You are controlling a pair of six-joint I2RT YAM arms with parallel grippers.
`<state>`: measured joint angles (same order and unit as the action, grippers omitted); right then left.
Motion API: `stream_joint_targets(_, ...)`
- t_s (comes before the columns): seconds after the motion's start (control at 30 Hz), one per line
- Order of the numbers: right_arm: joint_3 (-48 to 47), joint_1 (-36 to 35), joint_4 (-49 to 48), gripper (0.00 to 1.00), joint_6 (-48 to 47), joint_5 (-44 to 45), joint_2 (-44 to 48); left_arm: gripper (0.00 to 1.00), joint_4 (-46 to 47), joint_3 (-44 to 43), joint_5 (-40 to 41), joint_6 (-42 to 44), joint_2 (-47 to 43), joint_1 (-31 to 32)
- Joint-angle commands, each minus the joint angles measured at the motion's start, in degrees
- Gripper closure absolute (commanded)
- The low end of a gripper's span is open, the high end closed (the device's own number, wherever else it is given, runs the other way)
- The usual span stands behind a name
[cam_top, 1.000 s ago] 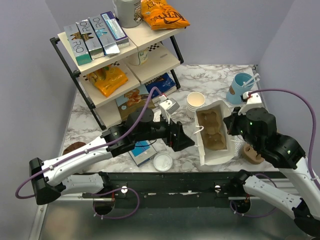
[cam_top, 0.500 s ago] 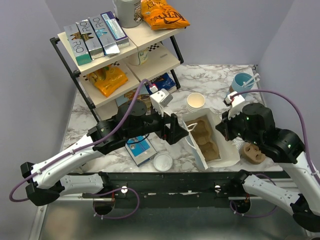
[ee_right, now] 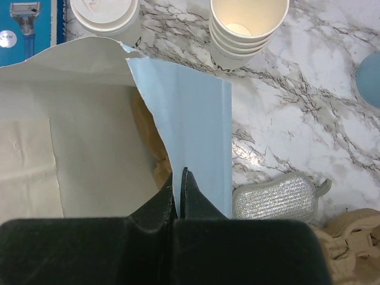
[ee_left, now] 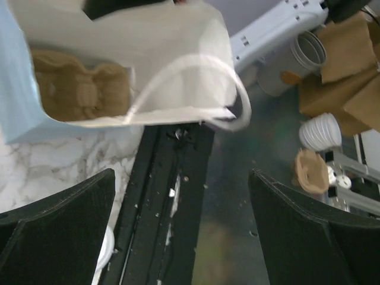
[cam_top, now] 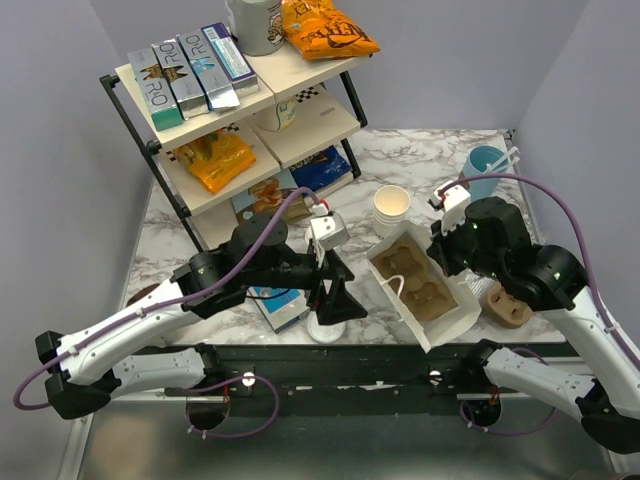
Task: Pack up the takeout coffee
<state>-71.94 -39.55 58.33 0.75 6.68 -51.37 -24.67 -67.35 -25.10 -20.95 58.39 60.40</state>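
The takeout coffee (ee_right: 104, 15) shows as a round white lid with a bit of cup wall, beside the bag's mouth; it peeks out (cam_top: 322, 334) under my left gripper. The left gripper (cam_top: 335, 300) (ee_left: 181, 175) hangs wide open over the table's near edge, holding nothing. A white and pale-blue paper bag (cam_top: 452, 318) (ee_right: 196, 119) (ee_left: 148, 35) lies tilted with its mouth open and a brown cup carrier (cam_top: 420, 285) inside. My right gripper (cam_top: 447, 258) (ee_right: 178, 172) is shut on the bag's blue side wall. The bag's handle (ee_left: 237, 113) loops free.
A stack of lidless cups (cam_top: 391, 208) (ee_right: 249, 24) stands behind the bag. A blue razor box (cam_top: 280, 300), a silver sponge (ee_right: 276, 199), a brown cardboard piece (cam_top: 505, 305) and a blue cup (cam_top: 485, 165) surround it. A shelf rack (cam_top: 240, 100) fills the back left.
The right gripper has dragged the bag toward the near left and turned it. The left gripper has swung away from the bag's handle side down toward the near edge, still open.
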Motion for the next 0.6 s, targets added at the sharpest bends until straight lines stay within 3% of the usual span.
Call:
stream_joint_targets(0.0,-0.13,-0.09,-1.81,0.99,-3.30,0.53,0.31,0.01,3.83,4.42,-5.41,1.62,-6.35,0.16)
stream_joint_targets(0.1,0.05,-0.18,-1.55,0.99,-4.09,-0.08,0.48,0.01,4.71,5.30,-4.69,0.92,-9.17,0.24)
stream_joint_targets(0.2,0.49,-0.17,-2.16,0.99,-6.11,-5.24,1.01,0.01,2.45,2.85,9.15,-2.23,-8.39,0.16)
stream_joint_targets(0.27,1.36,-0.09,-2.69,0.99,-7.25,-8.59,1.63,0.01,-0.28,-1.19,22.68,-4.27,-5.59,0.16)
stream_joint_targets(0.37,2.42,-0.09,-3.22,0.99,-8.13,-8.97,2.24,0.01,-6.70,-8.39,31.41,-6.21,5.72,0.07)
stream_joint_targets(0.57,2.51,-0.18,-3.39,0.99,-9.36,-9.84,1.28,0.02,-5.13,-13.85,26.86,-4.01,15.25,0.15)
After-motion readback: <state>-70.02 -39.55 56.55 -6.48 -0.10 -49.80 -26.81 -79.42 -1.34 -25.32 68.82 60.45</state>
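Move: The blue bag's free left rim corner lies about 6 cm ahead of the open left hand, 4 cm to its right and 4 cm lower. The bag's white handle is 7 cm right and 1 cm ahead, slightly below; the brown cup holder inside the bag is some 11 cm right and 1 cm ahead, well below. The cup stack is roughly 20 cm ahead, 9 cm right. From the right hand, the corner is about 13 cm left, level in depth and height. The bag's free left rim corner is what the left hand comes round to: it first draws back about 2 cm and left 3, then sweeps forward some 10 cm, rising and finally dipping and edging right, turning about 25 degrees counter-clockwise, fingers still wide open around the corner. The right hand keeps its pinch on the opposite rim, turning it about 10 degrees counter-clockwise. ##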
